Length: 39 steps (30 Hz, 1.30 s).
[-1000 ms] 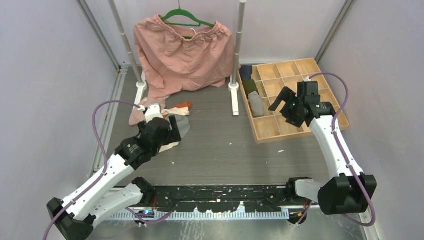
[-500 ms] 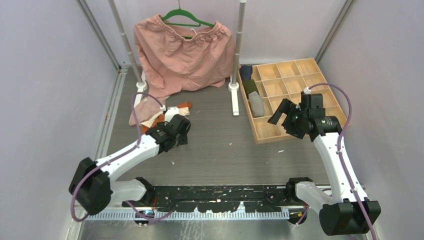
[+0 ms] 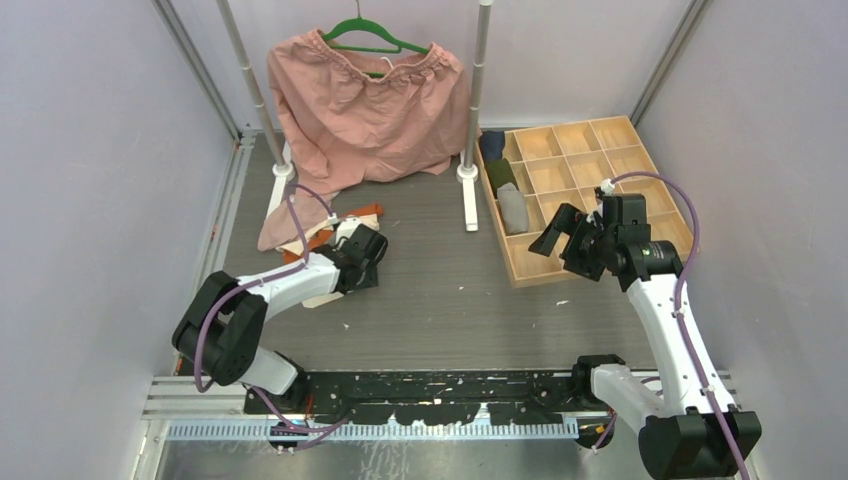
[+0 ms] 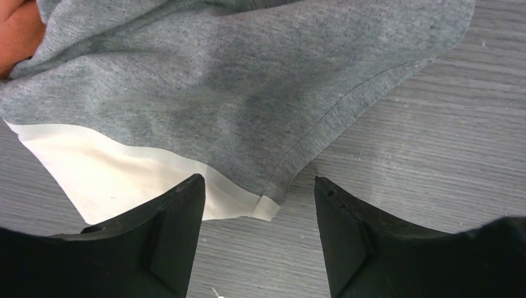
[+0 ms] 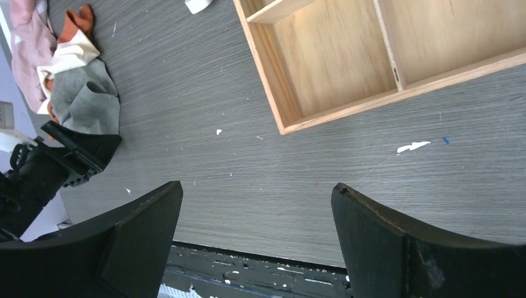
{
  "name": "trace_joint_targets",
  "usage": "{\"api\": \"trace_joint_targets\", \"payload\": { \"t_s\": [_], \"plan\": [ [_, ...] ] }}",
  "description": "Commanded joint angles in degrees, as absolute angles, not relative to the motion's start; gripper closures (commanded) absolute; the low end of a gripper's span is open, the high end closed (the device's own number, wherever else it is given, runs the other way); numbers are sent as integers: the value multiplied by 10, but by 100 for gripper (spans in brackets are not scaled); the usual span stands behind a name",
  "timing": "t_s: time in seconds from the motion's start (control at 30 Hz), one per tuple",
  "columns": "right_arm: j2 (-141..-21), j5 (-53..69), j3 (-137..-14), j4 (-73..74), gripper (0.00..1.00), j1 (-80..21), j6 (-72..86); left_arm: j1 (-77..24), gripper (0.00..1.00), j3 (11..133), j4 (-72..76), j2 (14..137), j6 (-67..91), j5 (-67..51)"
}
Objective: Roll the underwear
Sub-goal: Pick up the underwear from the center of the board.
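Note:
The underwear lies in a small heap on the left of the table: a dusty pink piece (image 3: 283,222), a cream piece (image 3: 346,222), an orange piece (image 3: 366,211) and a grey piece. In the left wrist view a grey piece (image 4: 236,81) lies flat on a cream one (image 4: 111,167), with orange (image 4: 17,31) at the top left. My left gripper (image 3: 366,256) (image 4: 259,186) sits low at the heap's near right edge. It is open, and the grey piece's corner lies between its tips, untouched. My right gripper (image 3: 562,236) (image 5: 257,189) hangs open and empty over the table by the tray's near corner.
A wooden tray of compartments (image 3: 590,131) (image 5: 282,118) stands at the back right. Its left column holds a navy roll (image 3: 491,145), a green roll (image 3: 502,176) and a grey roll (image 3: 513,210). A salmon-pink garment (image 3: 365,110) hangs from a green hanger (image 3: 365,35) between two rack poles (image 3: 477,100).
My left arm has stretched out low toward the heap's near edge, and its jaws have narrowed. My right gripper has drawn back from over the tray toward the near side.

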<state>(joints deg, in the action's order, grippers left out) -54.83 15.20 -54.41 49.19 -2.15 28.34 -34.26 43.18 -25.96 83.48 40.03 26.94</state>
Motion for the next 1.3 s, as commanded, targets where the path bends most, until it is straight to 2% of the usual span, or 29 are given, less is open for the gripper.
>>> {"api": "trace_joint_targets", "payload": {
  "t_s": [0.0,0.1,0.23,0.37,0.5,0.57,0.77,0.93,1.27],
  "plan": [
    [-531,175,-544,468,5,-22,268,-336,33,430,-220,838,401,274],
    [-532,177,-542,464,5,-22,268,-331,33,432,-222,847,401,275],
    [-538,180,-541,463,5,-22,269,-327,44,435,-220,865,400,269],
    [-538,181,-538,457,5,-22,274,-328,63,446,-231,894,402,269],
    [-538,182,-537,454,5,-22,273,-328,89,453,-239,909,407,261],
    [-535,178,-537,452,5,-22,273,-327,98,452,-241,903,406,250],
    [-517,180,-525,432,5,-22,285,-353,99,441,-239,821,387,187],
    [-495,199,-511,407,5,-22,292,-440,99,474,-270,769,395,197],
    [-446,155,-490,377,7,-22,339,-581,99,529,-268,794,392,170]
  ]
}}
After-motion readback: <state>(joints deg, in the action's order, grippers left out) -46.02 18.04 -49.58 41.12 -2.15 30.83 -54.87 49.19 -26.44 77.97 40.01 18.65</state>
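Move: The left hand is low over the grey underwear: its right side edge by the cream waistband lies between the open fingers, about 2 cm ahead, 1 cm right and 2 cm below. The orange-and-cream cloth is centred some 10 cm ahead and 6 cm left, the pink cloth about 15 cm ahead and 13 cm left, both at that low height. From the right hand, that edge is some 42 cm left, 2 cm ahead and 17 cm down. Easing about 2 cm forward and slightly down, the left hand shuts its part-open fingers and pinches the grey underwear's right edge where it meets the cream waistband. Then it pulls right about 12 cm, back about 7 cm and up about 6 cm, away from the pile, turning some 25 degrees clockwise. The open, empty right hand rises a couple of centimetres, tipping up slightly. ##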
